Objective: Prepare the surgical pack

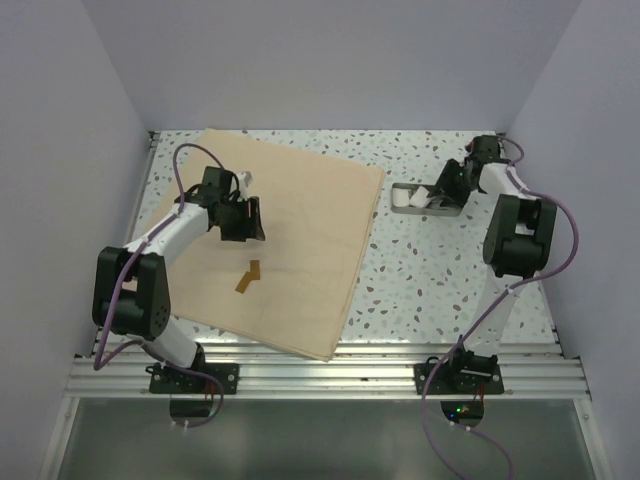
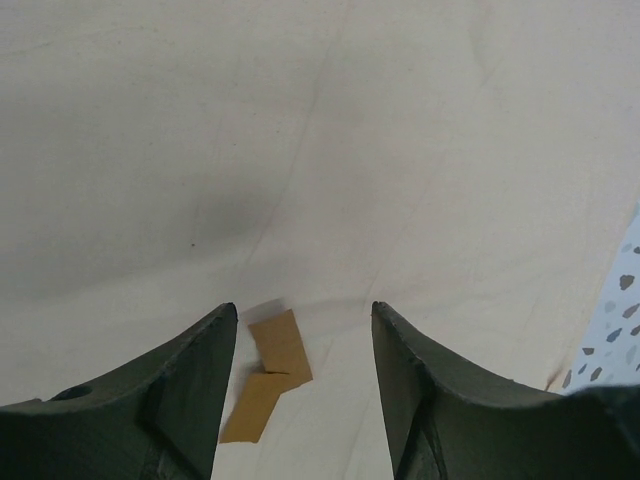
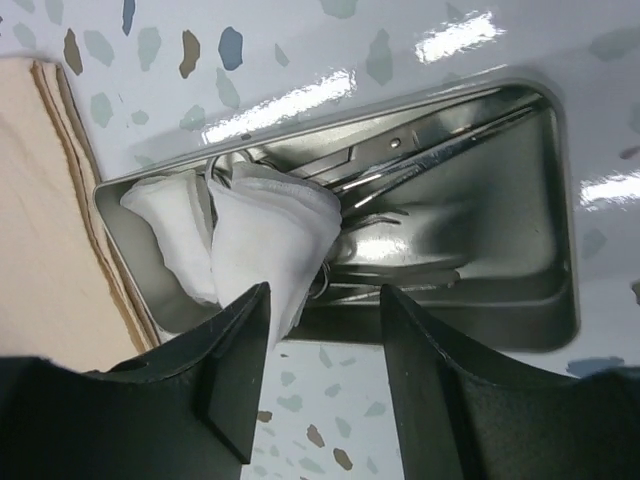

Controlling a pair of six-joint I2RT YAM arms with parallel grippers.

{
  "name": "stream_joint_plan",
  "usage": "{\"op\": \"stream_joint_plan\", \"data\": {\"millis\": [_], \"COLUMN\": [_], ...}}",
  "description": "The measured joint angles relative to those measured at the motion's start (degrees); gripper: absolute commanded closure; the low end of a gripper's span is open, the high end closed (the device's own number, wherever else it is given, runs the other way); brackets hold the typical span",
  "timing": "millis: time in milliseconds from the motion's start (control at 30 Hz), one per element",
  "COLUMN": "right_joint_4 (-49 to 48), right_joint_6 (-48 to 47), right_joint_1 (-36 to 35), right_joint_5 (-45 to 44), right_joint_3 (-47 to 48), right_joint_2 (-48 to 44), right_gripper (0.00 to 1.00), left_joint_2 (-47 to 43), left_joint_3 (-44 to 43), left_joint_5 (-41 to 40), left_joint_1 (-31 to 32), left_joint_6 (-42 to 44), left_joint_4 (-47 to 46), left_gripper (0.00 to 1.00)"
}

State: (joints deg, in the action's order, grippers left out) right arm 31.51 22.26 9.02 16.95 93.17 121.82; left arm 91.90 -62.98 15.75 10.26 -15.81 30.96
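Observation:
The tan fabric sheet (image 1: 290, 230) lies spread on the left half of the table; it fills the left wrist view (image 2: 320, 150). A small brown strip (image 1: 248, 277) lies on it, also in the left wrist view (image 2: 270, 375). My left gripper (image 1: 247, 218) is open and empty above the sheet (image 2: 303, 345). The grey metal tray (image 1: 455, 209) holds white gauze (image 3: 255, 240) and steel instruments (image 3: 410, 160). My right gripper (image 3: 325, 310) is open at the tray's near wall (image 3: 440, 325); its left finger (image 3: 235, 350) is beside the gauze.
The speckled table top (image 1: 430, 270) shows between the sheet and the tray. Purple walls enclose the table on three sides. The sheet's right edge (image 3: 60, 200) lies close to the tray's left end.

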Motion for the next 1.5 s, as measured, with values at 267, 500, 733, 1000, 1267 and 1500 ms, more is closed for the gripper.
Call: {"op": "stream_joint_plan", "data": {"millis": [267, 500, 733, 1000, 1267, 1500], "right_joint_4": [7.80, 9.64, 9.79, 10.01, 9.62, 9.55], "right_joint_6": [1.31, 1.33, 1.11, 0.37, -0.55, -0.72], "right_joint_1": [-4.44, -21.18, -32.81, -32.00, -31.98, -31.98], "right_joint_5": [-9.01, -8.37, -2.91, -1.14, -0.48, 0.11], "right_joint_3": [4.24, 4.83, -1.86, -6.16, -6.56, -7.06], "right_joint_2": [-9.11, -16.90, -19.82, -20.46, -22.51, -22.51], "right_gripper": [0.48, 0.48, 0.48, 0.48, 0.48, 0.48], "left_joint_2": [-4.85, -8.76, -8.70, -5.70, -0.37, 0.87], "left_joint_3": [2.12, 5.20, 9.22, 9.42, 9.44, 9.46], "left_joint_5": [-9.27, -12.70, -13.07, -10.05, -9.07, -8.24], "left_joint_1": [3.13, 4.44, 4.44, 4.26, 3.78, 3.69], "left_joint_6": [-1.75, -2.67, -0.76, 2.51, 3.67, 4.59], "left_joint_4": [5.42, 8.15, 8.98, 8.33, 7.69, 7.13], "left_gripper": [0.43, 0.56, 0.62, 0.57, 0.59, 0.67]}}
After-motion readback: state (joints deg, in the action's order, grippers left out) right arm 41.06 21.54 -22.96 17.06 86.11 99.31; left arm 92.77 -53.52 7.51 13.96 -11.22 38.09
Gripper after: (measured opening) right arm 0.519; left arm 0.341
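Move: Below and behind the left hand lies the nearer brown packet, about 10 cm back, 3 cm to the left and 8 cm down; the farther packet touches it, 6 cm straight back of this hand at the same depth. From the right hand, the nearer packet lies about 58 cm left, 25 cm back and 5 cm lower; the steel tray's middle is roughly 3 cm left and 1 cm ahead, just underneath. Drawing back about 8 cm and slightly left, then sinking some 6 cm, the left hand comes down over the nearer brown packet, its fingers turning more upright and narrowing without shutting. The empty right hand, still open, rises clear of the tray, sweeps about 24 cm left and 13 cm back to above the cloth's right edge, turning some 30 degrees counter-clockwise. ##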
